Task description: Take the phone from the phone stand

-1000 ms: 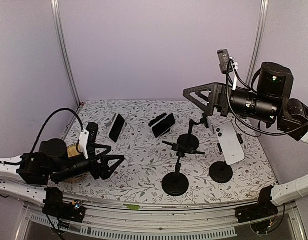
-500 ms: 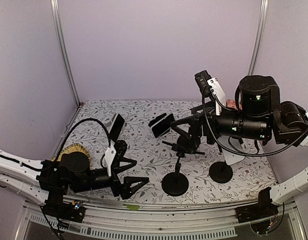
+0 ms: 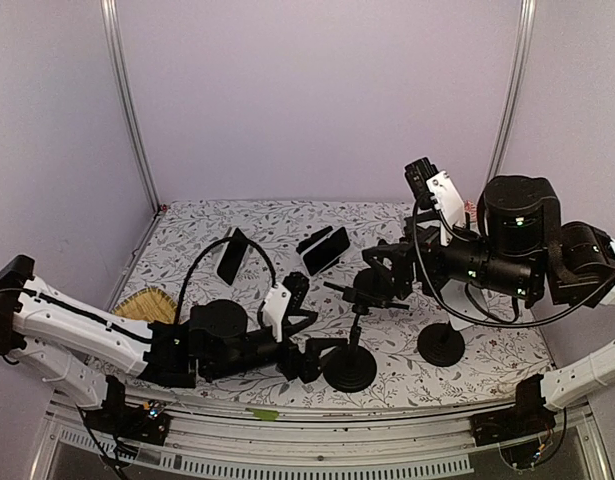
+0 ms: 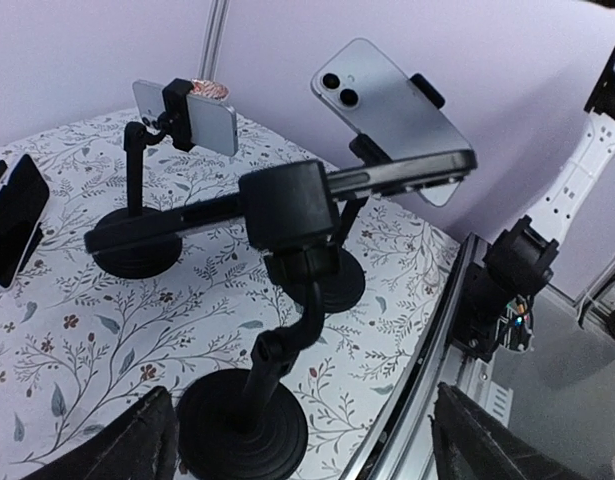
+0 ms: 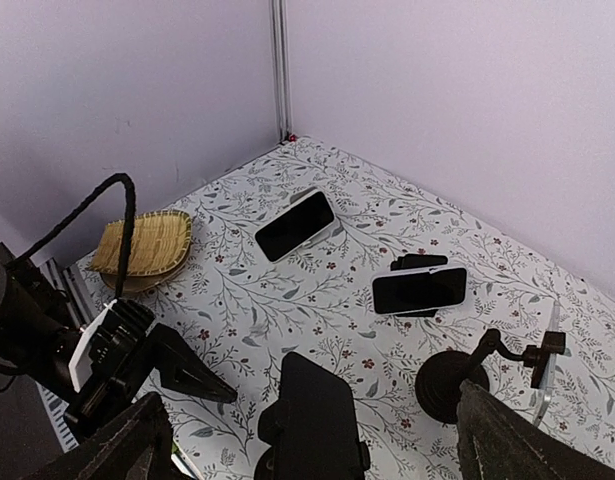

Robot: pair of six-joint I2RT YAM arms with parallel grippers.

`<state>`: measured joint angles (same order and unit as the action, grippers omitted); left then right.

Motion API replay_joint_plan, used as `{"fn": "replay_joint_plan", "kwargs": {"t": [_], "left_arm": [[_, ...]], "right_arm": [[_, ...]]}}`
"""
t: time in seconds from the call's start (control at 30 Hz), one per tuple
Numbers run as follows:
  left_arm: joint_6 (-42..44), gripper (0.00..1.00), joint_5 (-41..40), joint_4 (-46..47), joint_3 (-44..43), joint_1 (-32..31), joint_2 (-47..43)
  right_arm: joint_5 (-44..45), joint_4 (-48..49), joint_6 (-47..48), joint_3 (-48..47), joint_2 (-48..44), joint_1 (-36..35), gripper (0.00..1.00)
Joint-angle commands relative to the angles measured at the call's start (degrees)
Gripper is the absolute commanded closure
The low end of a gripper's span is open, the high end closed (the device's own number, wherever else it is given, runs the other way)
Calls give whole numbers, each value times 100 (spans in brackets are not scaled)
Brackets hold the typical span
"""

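Note:
A black phone stand (image 3: 349,368) stands at the front centre, clamping a dark phone (image 3: 372,290) about level. In the left wrist view the stand's round base (image 4: 242,425) lies between my wide-open fingers (image 4: 137,450), and the phone (image 4: 197,215) shows edge-on above. My left gripper (image 3: 322,350) hovers beside the stand, open and empty. My right gripper (image 3: 379,275) hovers just over the phone (image 5: 312,410), open, with nothing between its fingers (image 5: 507,440).
A silver phone (image 4: 387,105) sits on a second stand (image 3: 440,345) at the right, and a third stand (image 4: 137,250) stands behind. Two black phones (image 5: 295,225) (image 5: 419,290) lean further back. A woven basket (image 3: 147,303) lies at the left edge.
My left arm has swept right along the table's front to the centre stand. My right arm has come down over that stand's phone.

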<state>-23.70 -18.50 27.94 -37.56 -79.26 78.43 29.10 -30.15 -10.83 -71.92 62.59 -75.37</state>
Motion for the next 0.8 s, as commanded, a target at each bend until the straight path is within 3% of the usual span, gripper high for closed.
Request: {"fn": "replay_joint_plan", "kwargs": {"t": [0.0,0.37,0.77], "left_arm": [[-152,13,512,740,-555,333,711],[-417,19,495,914,-1430,655,1739],[-457,36,49,1201,-1739,702,2188]], "right_arm": [[409,395,368,339,-312,-25,1],[370,1358,761,1350,-1182,-21,1],[214,1706,914,1976,-1434,-22,1]]}}
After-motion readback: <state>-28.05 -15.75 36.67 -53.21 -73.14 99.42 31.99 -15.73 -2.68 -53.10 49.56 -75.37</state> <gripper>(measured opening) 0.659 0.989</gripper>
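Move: The near black phone is clamped, tilted, in the middle stand: its centre lies about 7 cm ahead, 8 cm right and 4 cm above the left hand, with the stand's neck about 6 cm ahead, 7 cm right and nearly level. The far phone is some 14 cm beyond that phone and 9 cm to its right; the white phone is 2 cm farther out and 17 cm right of it. From the right hand the near black phone is about 3 cm ahead, 2 cm left and 14 cm below. Slide the left gripper right and forward, about 9 cm in all and nearly level, easing off as its fingers pass under the near black phone to the stand's neck, and start narrowing its open fingers without shutting them. Meanwhile shift the wide-open right gripper some 4 cm right, then lower it about 2 cm net, tipping its fingers slightly up. ##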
